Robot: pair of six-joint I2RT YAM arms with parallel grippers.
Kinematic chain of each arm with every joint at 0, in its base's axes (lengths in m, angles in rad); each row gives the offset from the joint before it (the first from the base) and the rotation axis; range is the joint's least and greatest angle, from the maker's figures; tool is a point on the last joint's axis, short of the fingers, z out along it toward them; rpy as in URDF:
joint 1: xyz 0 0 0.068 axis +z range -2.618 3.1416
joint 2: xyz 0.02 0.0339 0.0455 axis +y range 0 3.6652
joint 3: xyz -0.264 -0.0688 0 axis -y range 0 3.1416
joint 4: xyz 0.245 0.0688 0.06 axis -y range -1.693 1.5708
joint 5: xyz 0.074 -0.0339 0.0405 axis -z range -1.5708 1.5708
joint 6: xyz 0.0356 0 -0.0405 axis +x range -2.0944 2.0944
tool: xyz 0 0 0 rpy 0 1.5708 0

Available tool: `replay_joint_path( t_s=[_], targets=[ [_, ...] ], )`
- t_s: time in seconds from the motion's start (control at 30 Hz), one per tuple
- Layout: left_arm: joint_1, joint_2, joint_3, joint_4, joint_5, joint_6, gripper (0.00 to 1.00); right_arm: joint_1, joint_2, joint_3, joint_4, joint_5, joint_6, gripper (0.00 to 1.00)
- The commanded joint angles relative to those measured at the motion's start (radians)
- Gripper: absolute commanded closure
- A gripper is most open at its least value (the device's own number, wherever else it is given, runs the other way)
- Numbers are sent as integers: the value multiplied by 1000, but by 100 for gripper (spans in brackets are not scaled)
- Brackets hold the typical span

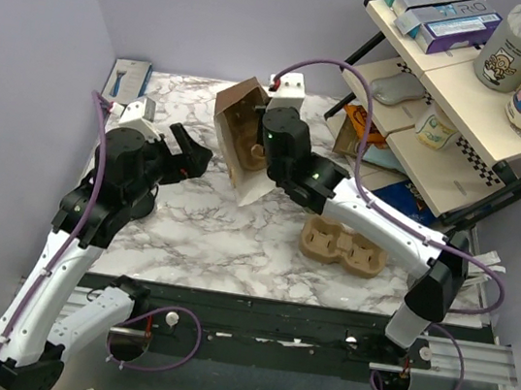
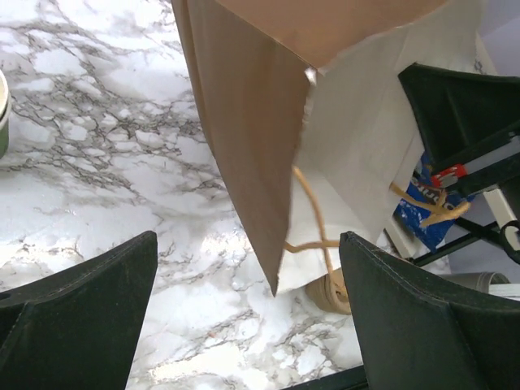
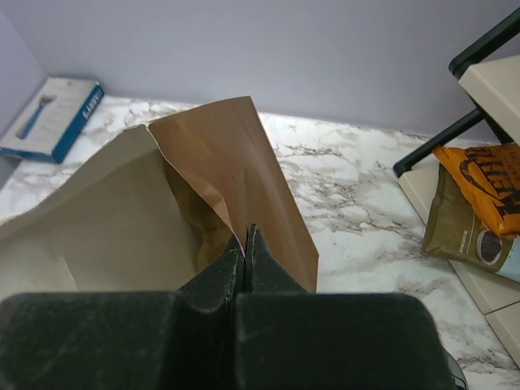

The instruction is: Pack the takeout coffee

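Note:
A brown paper bag (image 1: 240,104) stands tilted at the back middle of the marble table, its mouth open toward me. My right gripper (image 1: 265,152) is shut on the bag's rim; in the right wrist view the jaws (image 3: 247,236) pinch the paper edge of the bag (image 3: 236,154). My left gripper (image 1: 192,157) hangs open just left of the bag, whose lower corner (image 2: 244,122) and twine handle are still beyond the wide-spread fingers (image 2: 81,309). Only a sliver of a green cup with a pale rim (image 2: 3,114) shows; I see no lid on it, so the takeout coffee is not identifiable.
A brown moulded-pulp cup tray (image 1: 341,246) lies on the table right of centre, under the right forearm. A shelf rack (image 1: 468,118) with boxes, tubs and snack bags fills the right side. A blue box (image 1: 125,82) lies at the back left beside the wall.

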Motion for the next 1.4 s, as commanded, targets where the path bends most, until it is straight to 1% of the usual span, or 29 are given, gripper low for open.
replay_joint_path(
  t_s=[0.0,0.03,0.07,0.1,0.13,0.17,0.2,0.23,0.27,0.3,0.37,0.47,0.53,0.57,0.6,0.67,0.7,0.77,0.9,1.1,1.17,1.23,1.3,1.37],
  targets=[
    [-3,-48,15,2,-70,-20,1,-1,-77,41,65,56,45,99],
    [-3,-50,16,-4,-79,-23,1,-1,-75,45,32,71,66,99],
    [-3,-53,18,-18,-85,-34,1,-2,-71,67,-14,71,125,99],
    [-4,-54,18,-21,-87,-32,1,-2,-65,82,-138,71,173,99],
    [-4,-59,18,-23,-87,-39,1,-7,-55,90,-198,39,224,99],
    [-3,-59,16,-29,-88,-43,1,-14,-49,93,-252,9,321,99],
    [-4,-60,13,-29,-90,-49,1,-22,-42,85,-351,-27,369,99],
    [-3,-62,12,-29,-90,-52,1,-46,-17,79,-391,-94,406,99],
    [-3,-60,12,-38,-94,-57,1,-57,1,75,-427,-122,461,99],
    [-4,-60,10,-39,-94,-59,1,-67,18,69,-476,-146,474,99],
    [-3,-62,7,-44,-93,-60,1,-74,58,70,-511,-183,500,99],
    [-4,-65,9,-40,-76,-55,1,-74,40,68,-498,-205,496,99],
    [-3,-63,15,-33,-68,-51,1,-73,-1,35,-414,-196,477,99],
    [-4,-60,18,-23,-64,-48,1,-74,-24,15,-365,-196,424,99],
    [-4,-57,26,-18,-53,-45,1,-74,-72,-2,-275,-194,401,99],
    [-3,-44,38,-7,-45,-40,1,-74,-113,-51,-196,-214,338,99],
    [-3,-37,52,-3,-33,-39,1,-73,-149,-68,-120,-223,319,99],
    [-4,-17,67,9,-19,-33,1,-71,-183,-115,-62,-251,286,99],
    [-3,19,107,37,34,-17,1,-71,-210,-132,-51,-243,292,99],
    [-4,76,118,112,214,-9,1,-68,-177,-123,-56,-240,292,99],
    [-3,84,110,128,220,-13,1,-65,-167,-116,-57,-233,286,99],
    [-3,98,102,120,196,-11,1,-67,-160,-111,-56,-231,284,99],
    [-4,134,107,70,141,13,1,-67,-157,-108,-51,-236,281,99],
    [-3,165,101,37,130,27,1,-67,-155,-106,-50,-236,285,99]
  ],
)
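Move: The open left gripper has the paper bag about 9 cm to its right, 6 cm ahead and some 8 cm lower. A green cup stands about 10 cm ahead and 10 cm left of that gripper, the loose black lid 12 cm left and 3 cm back, both on the table. The right gripper already pinches the bag's rim, the bag's middle about 6 cm left, 3 cm ahead and 10 cm below; the empty cup tray lies 22 cm right and 18 cm back, down on the table. Shake the bag by its rim with the shut right gripper: lift about 3 cm, drop it quickly some 11 cm while tipping the fingers down, raise it about 10 cm, then ease down to nearly the starting height, a little back and right, rolled about 15 degrees left side up. Keep the left gripper wide open; after a brief hold bring it up and about 3 cm right, closer to the bag's left side. ##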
